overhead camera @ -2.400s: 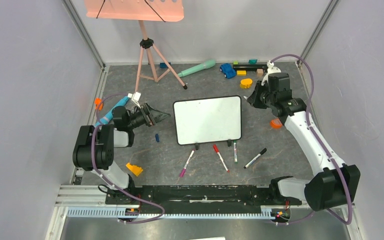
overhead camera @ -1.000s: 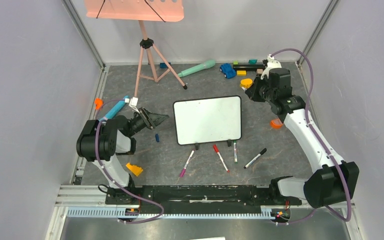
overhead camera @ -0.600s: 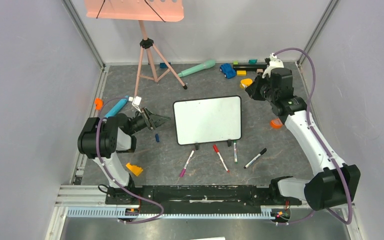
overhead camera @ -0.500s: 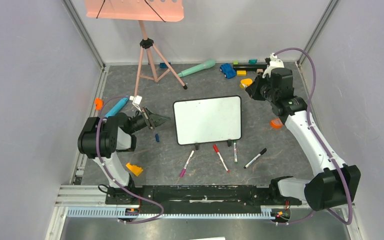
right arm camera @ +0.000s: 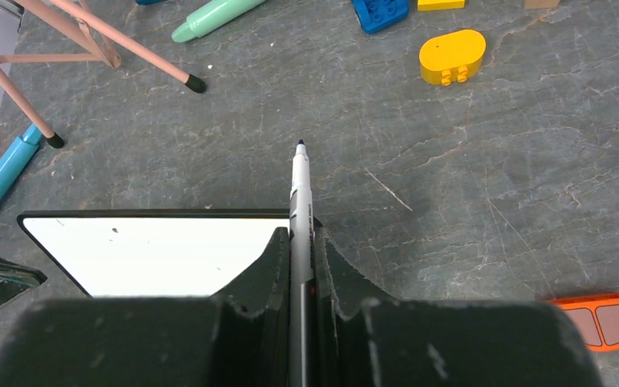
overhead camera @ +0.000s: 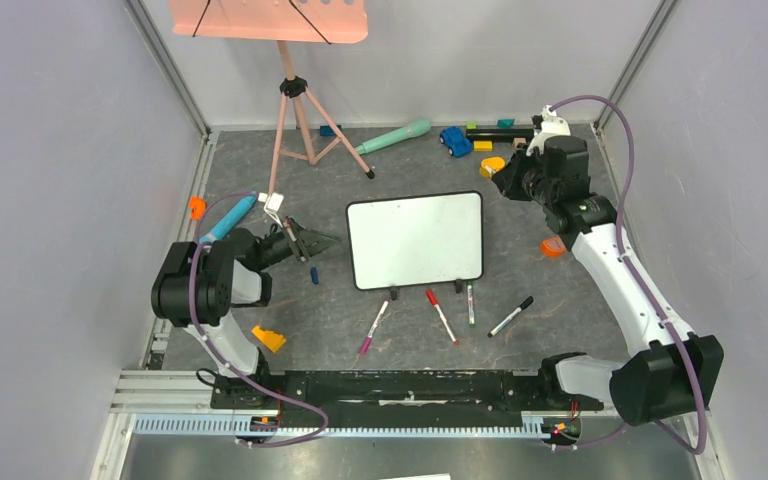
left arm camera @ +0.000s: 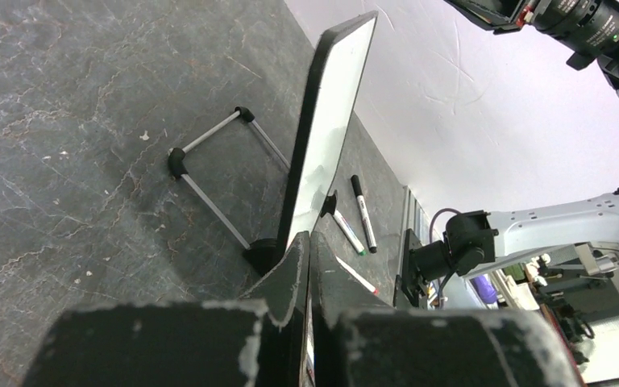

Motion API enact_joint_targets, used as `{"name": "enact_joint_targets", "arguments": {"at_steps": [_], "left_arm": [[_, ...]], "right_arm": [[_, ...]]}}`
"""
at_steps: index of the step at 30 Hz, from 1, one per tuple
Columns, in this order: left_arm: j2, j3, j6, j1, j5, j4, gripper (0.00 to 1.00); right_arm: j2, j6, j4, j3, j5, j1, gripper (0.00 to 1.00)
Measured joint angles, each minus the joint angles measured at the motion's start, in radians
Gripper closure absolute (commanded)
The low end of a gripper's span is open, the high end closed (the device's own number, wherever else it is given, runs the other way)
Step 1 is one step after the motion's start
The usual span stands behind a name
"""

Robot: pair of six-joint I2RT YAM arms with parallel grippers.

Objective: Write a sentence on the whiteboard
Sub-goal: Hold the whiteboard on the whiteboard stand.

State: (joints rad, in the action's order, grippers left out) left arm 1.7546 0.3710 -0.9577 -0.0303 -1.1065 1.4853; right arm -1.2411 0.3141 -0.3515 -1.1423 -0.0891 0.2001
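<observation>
The whiteboard (overhead camera: pixel 415 240) stands blank on its two black feet at mid table; no sentence shows on it. My right gripper (overhead camera: pixel 503 181) hovers past the board's far right corner, shut on a grey marker (right arm camera: pixel 299 185) whose dark uncapped tip points away. In the right wrist view the fingertips (right arm camera: pixel 300 234) clamp the marker above the board's top edge (right arm camera: pixel 161 214). My left gripper (overhead camera: pixel 328 240) is shut with nothing seen in it, its tip just left of the board's left edge. The left wrist view shows the board edge-on (left arm camera: pixel 334 121) just ahead of the gripper (left arm camera: pixel 308 242).
Pink (overhead camera: pixel 374 326), red (overhead camera: pixel 442 316), green-capped (overhead camera: pixel 470 302) and black (overhead camera: pixel 511 316) markers lie in front of the board, and a blue cap (overhead camera: pixel 314 274) lies left of it. The pink music stand (overhead camera: pixel 295 120) stands at the back left. Toys line the back edge, among them a yellow block (overhead camera: pixel 493 165).
The right gripper with the marker has moved slightly toward the back of the table. The left gripper has lowered a little beside the board's left edge. The board stays blank.
</observation>
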Motion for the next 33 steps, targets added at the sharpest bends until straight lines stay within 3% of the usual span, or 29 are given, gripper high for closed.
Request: {"name": "enact_joint_targets", "arguments": {"at_steps": [7, 13, 17, 18, 19, 21, 23, 26, 33], "left_arm": [[-0.045, -0.023, 0.027, 0.000, -0.014, 0.001, 0.98], [0.128, 0.119, -0.047, 0.006, -0.159, 0.003, 0.98], [0.103, 0.058, -0.029, 0.008, -0.176, -0.002, 0.90], [0.086, 0.048, -0.021, 0.009, -0.176, -0.002, 0.85], [0.074, 0.047, -0.017, 0.010, -0.175, -0.001, 0.70], [0.061, 0.049, -0.012, 0.011, -0.174, 0.006, 0.51], [0.066, 0.055, 0.002, 0.011, -0.177, 0.004, 0.23], [0.067, 0.072, 0.029, 0.013, -0.181, 0.006, 0.02], [0.074, 0.096, 0.113, 0.041, -0.178, 0.005, 0.00]], "right_arm": [[0.012, -0.002, 0.000, 0.000, 0.000, 0.000, 1.00], [0.016, -0.005, 0.000, 0.000, 0.000, 0.000, 1.00], [0.016, -0.010, 0.000, 0.000, 0.000, 0.000, 1.00], [0.016, -0.011, -0.001, 0.000, 0.000, 0.000, 1.00], [0.016, -0.011, 0.000, 0.000, 0.000, 0.000, 1.00], [0.016, -0.011, 0.000, 0.000, 0.000, 0.000, 1.00], [0.016, -0.011, 0.000, 0.000, -0.001, 0.000, 1.00], [0.015, -0.011, 0.000, 0.000, -0.003, 0.000, 1.00], [0.008, -0.011, 0.000, 0.000, -0.004, 0.000, 1.00]]}}
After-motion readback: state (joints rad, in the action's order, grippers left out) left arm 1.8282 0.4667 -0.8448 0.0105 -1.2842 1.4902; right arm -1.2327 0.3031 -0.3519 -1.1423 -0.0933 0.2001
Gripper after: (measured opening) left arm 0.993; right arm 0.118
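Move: The whiteboard stands on its stand with its middle about 15 cm to the right of the left hand, level with it fore and aft and perhaps 2 cm lower; its left edge is only a centimetre or two beyond the shut fingertips. On the table, the purple marker lies some 13 cm back and 7 cm right of that hand, the blue cap about 4 cm back and 5 cm left. From the right hand, the board's middle is about 15 cm left, 8 cm back and 14 cm lower. At the whiteboard's left edge, the left hand dips and draws back some 2 cm while swinging about 10 degrees clockwise, so that the shut fingers point more squarely rightward at the edge. The fingers then open wide around the edge's line as the hand comes about 1 cm forward again, edges right and rolls slightly; contact can't be made out. The right hand stays put, keeping its grip on the uncapped blue marker. ##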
